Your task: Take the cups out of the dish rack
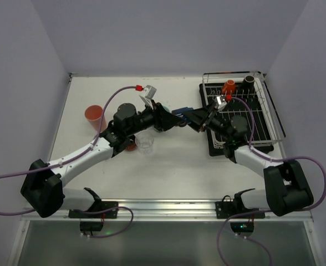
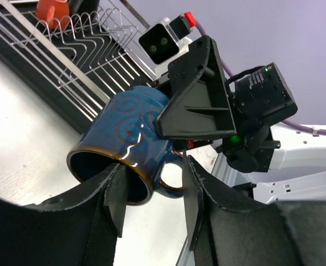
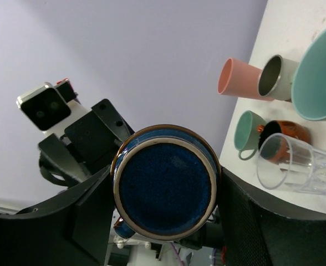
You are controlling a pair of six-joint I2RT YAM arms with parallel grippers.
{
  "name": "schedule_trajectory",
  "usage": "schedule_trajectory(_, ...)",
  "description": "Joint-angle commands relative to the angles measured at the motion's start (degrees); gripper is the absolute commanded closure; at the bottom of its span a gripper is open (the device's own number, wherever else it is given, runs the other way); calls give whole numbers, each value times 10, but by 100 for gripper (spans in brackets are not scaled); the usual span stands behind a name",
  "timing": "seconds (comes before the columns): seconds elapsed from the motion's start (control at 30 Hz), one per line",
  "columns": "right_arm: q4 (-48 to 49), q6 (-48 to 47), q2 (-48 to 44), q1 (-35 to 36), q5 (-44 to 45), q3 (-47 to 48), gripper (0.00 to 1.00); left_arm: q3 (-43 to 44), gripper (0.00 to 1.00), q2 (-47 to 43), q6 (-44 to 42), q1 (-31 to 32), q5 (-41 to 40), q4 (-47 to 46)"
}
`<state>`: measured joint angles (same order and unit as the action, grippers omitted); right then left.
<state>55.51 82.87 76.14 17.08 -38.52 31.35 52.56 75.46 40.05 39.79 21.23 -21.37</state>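
Between the two arms, above mid-table, a blue mug (image 1: 181, 112) with a brown rim is held sideways. My right gripper (image 1: 197, 118) is shut on its body (image 3: 166, 183), base toward that camera. My left gripper (image 2: 152, 194) is open around the mug's rim (image 2: 130, 133). One of its fingers (image 2: 116, 194) sits inside the mouth, and the other stands beside the handle with a gap. The dish rack (image 1: 265, 113) stands at the back right. It holds an orange cup (image 1: 228, 87) and a dark cup (image 1: 249, 81).
On the table left of centre stand a salmon tumbler (image 1: 95, 116), a clear glass (image 1: 145, 143) and a small brown-orange cup (image 1: 131, 146). The right wrist view also shows a metallic cup (image 3: 276, 77), a small teal mug (image 3: 249, 137) and a large teal cup (image 3: 318, 72).
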Motion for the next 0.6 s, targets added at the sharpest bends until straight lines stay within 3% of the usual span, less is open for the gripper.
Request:
schedule_trajectory(0.0,108,29,1,19,-23,0,66,-9,54,8,19,4,3,-88)
schedule_trajectory(0.07,121,41,4,21,-22,-4,67,-23,60,1,20,4,-4,-101)
schedule_trajectory(0.27,130,50,14,30,-24,-10,64,-49,99,-35,13,3,-56,-136)
schedule_trajectory(0.37,124,41,11,30,-25,-23,29,-25,100,-36,-13,4,-78,-70)
schedule_trajectory(0.4,116,35,3,30,-25,-32,18,-13,100,-34,-38,4,-89,-6)
schedule_trajectory(0.43,105,20,-3,30,-25,-36,1,13,100,-31,-53,4,-93,30)
schedule_trajectory(0.57,2,-55,-54,28,-15,-52,1,91,100,5,-144,8,-108,216)
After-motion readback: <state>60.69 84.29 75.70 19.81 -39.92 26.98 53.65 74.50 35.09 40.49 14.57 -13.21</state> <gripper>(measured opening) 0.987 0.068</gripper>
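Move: The blue cup hangs in mid-air in the right fingers, its middle about 2 cm left of that hand's point and 1 cm ahead. From the left hand, whose part-open fingers already straddle the rim wall on the handle side, it lies roughly 4 cm ahead and 4 cm right. On the table some 22 cm below the left hand, the turquoise cup stands 6 cm ahead and 4 cm left, and the clear tumbler 5 cm back and 11 cm left. The blue cup changes hands: the left fingers close from half open to nearly shut, pinching its rim wall beside the handle, and only then do the right fingers spread wide and let go. The right hand draws back about 3 cm, first lifting slightly, then sinking; the left hand also rises about 1 cm, then dips 2 cm below its start, edging forward and left while turning some 10 degrees. ##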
